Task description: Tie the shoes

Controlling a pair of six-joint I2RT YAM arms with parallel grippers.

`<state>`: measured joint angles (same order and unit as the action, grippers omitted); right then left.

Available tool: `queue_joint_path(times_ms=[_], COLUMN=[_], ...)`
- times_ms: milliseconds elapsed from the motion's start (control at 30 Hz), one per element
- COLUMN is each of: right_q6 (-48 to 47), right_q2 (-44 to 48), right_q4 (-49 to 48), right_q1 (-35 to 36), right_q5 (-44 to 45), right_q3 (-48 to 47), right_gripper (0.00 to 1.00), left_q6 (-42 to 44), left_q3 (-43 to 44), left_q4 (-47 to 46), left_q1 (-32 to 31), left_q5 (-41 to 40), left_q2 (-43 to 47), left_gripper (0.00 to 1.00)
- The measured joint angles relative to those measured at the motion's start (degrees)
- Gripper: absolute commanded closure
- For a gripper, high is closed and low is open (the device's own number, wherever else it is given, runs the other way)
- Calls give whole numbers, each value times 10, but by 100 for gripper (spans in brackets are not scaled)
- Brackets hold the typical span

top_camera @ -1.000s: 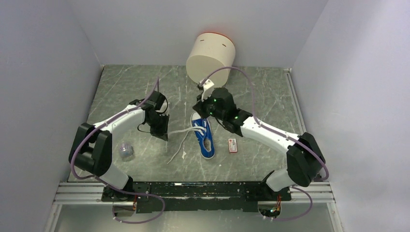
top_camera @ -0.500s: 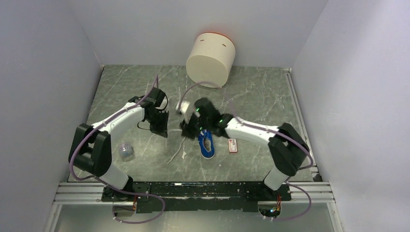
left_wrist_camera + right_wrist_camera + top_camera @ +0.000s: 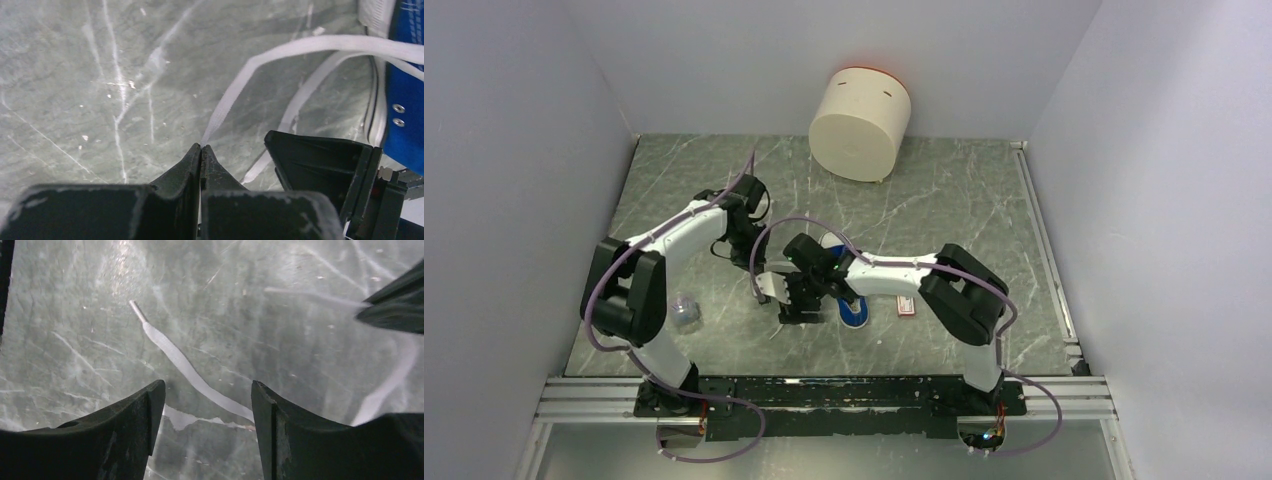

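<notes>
The blue sneaker point(image 3: 854, 311) lies at mid table, mostly hidden under my right forearm; its blue side with eyelets shows in the left wrist view point(image 3: 406, 95). My left gripper point(image 3: 761, 262) is left of the shoe, shut on a white lace point(image 3: 260, 62) that runs taut from its fingertips point(image 3: 201, 148) to the shoe. My right gripper point(image 3: 797, 304) is low over the table left of the shoe and open. The other loose lace point(image 3: 185, 367) lies flat on the table, running in between its fingers point(image 3: 207, 390), untouched, with its aglet pointing away.
A cream cylindrical container point(image 3: 860, 121) lies at the back. A small red-and-white packet point(image 3: 906, 302) lies right of the shoe. A small crumpled clear object point(image 3: 684, 312) lies near the left arm. Grey walls close in three sides.
My right arm has swung from behind the shoe to the near left and come down over the loose lace, jaws open. My left gripper has stayed shut on its lace, barely moving.
</notes>
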<state>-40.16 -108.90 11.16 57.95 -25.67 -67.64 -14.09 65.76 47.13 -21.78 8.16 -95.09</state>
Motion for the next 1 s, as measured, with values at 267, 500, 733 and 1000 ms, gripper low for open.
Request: queue_joint_path(times_ms=[267,500,733,1000], right_q6=[-38,-30,47,326], right_q2=[-44,-62,-1,258], right_q4=[38,35,30,-122], right_q1=[5,9,-9,-79], right_q5=[-36,-48,-18,122], right_q3=[-38,-57,-35,86], right_gripper=[50,100,100,100], left_q6=[15,21,21,-8], left_q3=[-1,-1,-2,-62], left_q4=[-7,-8,-10,-38], left_q1=[19,19,19,19], left_q5=[5,5,20,98], left_q2=[-29,-35,-35,-15], left_gripper=[95,95,95,95])
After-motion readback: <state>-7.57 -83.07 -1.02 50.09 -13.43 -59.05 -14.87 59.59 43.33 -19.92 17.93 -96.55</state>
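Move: The free lace lies on the table about 2 cm below my right hand, some 2 cm to its left and 1 cm back. The shoe is roughly 9 cm ahead and 9 cm to the right of that hand; the small red box is about 22 cm right and 3 cm ahead. From my left hand, which already pinches the other lace, the free lace is some 8 cm back, 6 cm right and 5 cm lower. I dip my open right hand a couple of centimetres onto the free lace near its end, easing left and back, and shut the fingers on it. Then I lift it fast, about 18 cm up with some 8 cm forward and 6 cm right, swinging the fingers from leftward-down round to forward and flatter. My left hand keeps its lace pinched and ends a few centimetres lower and farther back. ##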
